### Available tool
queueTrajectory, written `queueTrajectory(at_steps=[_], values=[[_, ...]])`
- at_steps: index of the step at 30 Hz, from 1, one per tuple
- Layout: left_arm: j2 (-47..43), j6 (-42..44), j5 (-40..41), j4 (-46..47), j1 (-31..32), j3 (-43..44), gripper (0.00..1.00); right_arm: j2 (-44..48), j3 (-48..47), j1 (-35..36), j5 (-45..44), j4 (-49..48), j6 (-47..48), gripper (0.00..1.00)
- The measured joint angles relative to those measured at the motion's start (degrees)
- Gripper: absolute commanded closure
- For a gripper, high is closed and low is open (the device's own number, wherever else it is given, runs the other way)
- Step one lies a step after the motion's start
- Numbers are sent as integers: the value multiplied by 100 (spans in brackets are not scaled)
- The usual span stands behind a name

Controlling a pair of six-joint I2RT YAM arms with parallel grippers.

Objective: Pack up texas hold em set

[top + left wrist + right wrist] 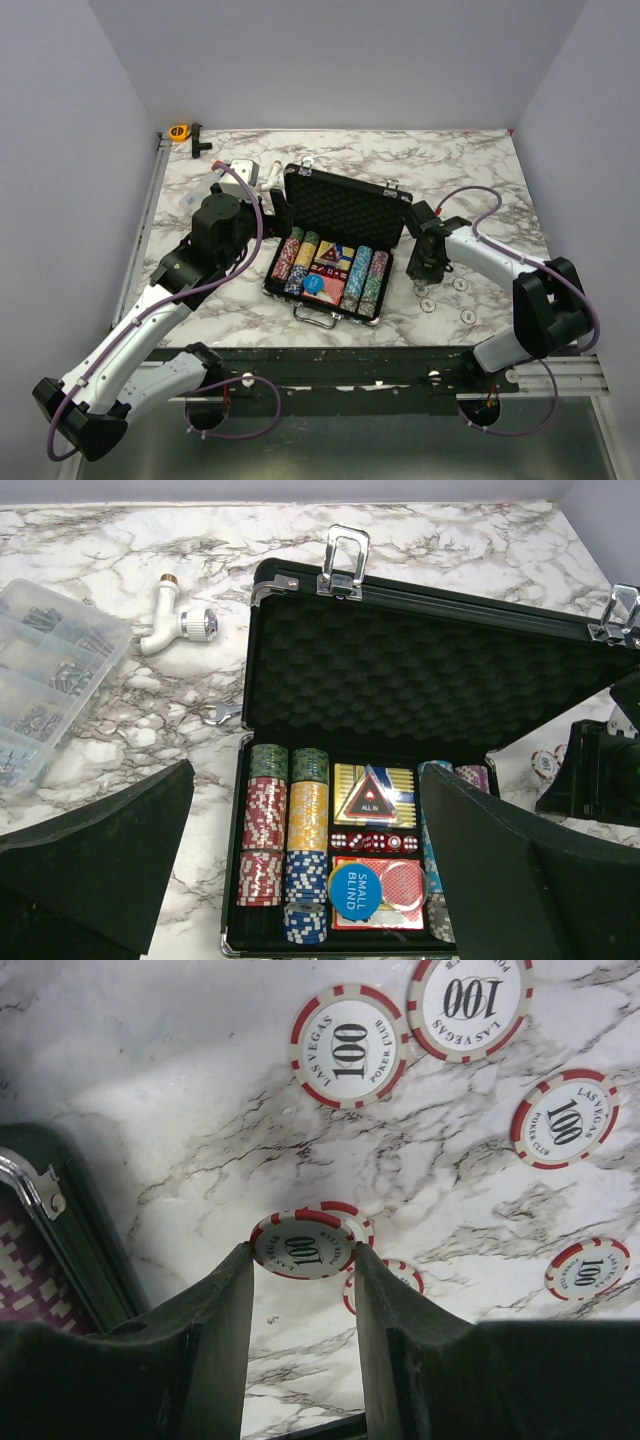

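The black silver-trimmed briefcase (pixel 345 190) (pixel 420 680) lies open at mid-table, its foam tray holding rows of multicoloured poker chips (pixel 265 820), a red card deck (pixel 400 892) and a blue disc (pixel 361 891). My left gripper (pixel 307 770) (pixel 255 245) hangs open over the case's left front. To the right of the case, my right gripper (pixel 303 1260) (pixel 425 275) is shut on a red-and-white 100 chip (pixel 303 1247), pinched by its edges at the fingertips. Several more loose chips (pixel 349 1044) (pixel 460 284) lie flat on the marble beyond it. One chip (pixel 395 1275) lies partly under the held one.
A clear plastic compartment box (pixel 50 670) and a white pipe fitting (pixel 178 627) sit left of the case. An orange tape measure (pixel 179 131) is at the far left corner. The case's corner (pixel 60 1230) is close to the right gripper's left finger.
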State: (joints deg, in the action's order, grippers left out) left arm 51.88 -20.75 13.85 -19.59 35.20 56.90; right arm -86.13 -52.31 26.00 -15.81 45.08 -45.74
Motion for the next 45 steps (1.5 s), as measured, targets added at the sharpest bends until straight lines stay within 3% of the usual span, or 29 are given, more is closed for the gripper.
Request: queueTrajectory(at_steps=[16, 26, 29, 32, 37, 45], values=[[9, 0, -20, -9, 0, 42, 5, -17, 291, -118, 177, -33, 83, 58], [11, 0, -42, -17, 0, 52, 5, -144, 295, -138, 271, -138, 122, 25], [28, 0, -42, -20, 0, 52, 5, -94, 295, -140, 289, -7, 74, 25], [57, 0, -44, -20, 0, 52, 5, 61, 302, -188, 315, 146, 11, 33], [79, 2, -44, -22, 0, 52, 5, 273, 426, -323, 466, 264, -92, 32], [76, 4, -57, -22, 0, 52, 5, 339, 938, -511, 1099, 151, -70, 23]])
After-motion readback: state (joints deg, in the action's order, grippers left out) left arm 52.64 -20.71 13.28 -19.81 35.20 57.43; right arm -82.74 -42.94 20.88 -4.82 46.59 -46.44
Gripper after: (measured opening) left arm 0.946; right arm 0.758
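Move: The right hand, with a 100 chip pinched by its rim, has the receiving chip about 3 cm below and 2 cm back. The next chip lies roughly 6 cm back and 2 cm right, another about 1 cm back and 10 cm right; the open case's middle is some 24 cm left and 3 cm ahead. From the left hand the receiving chip is about 38 cm right, 6 cm back and far below. Right hand lowers its chip onto the one below, opens, and draws back 4 cm, straddling the next chip. ##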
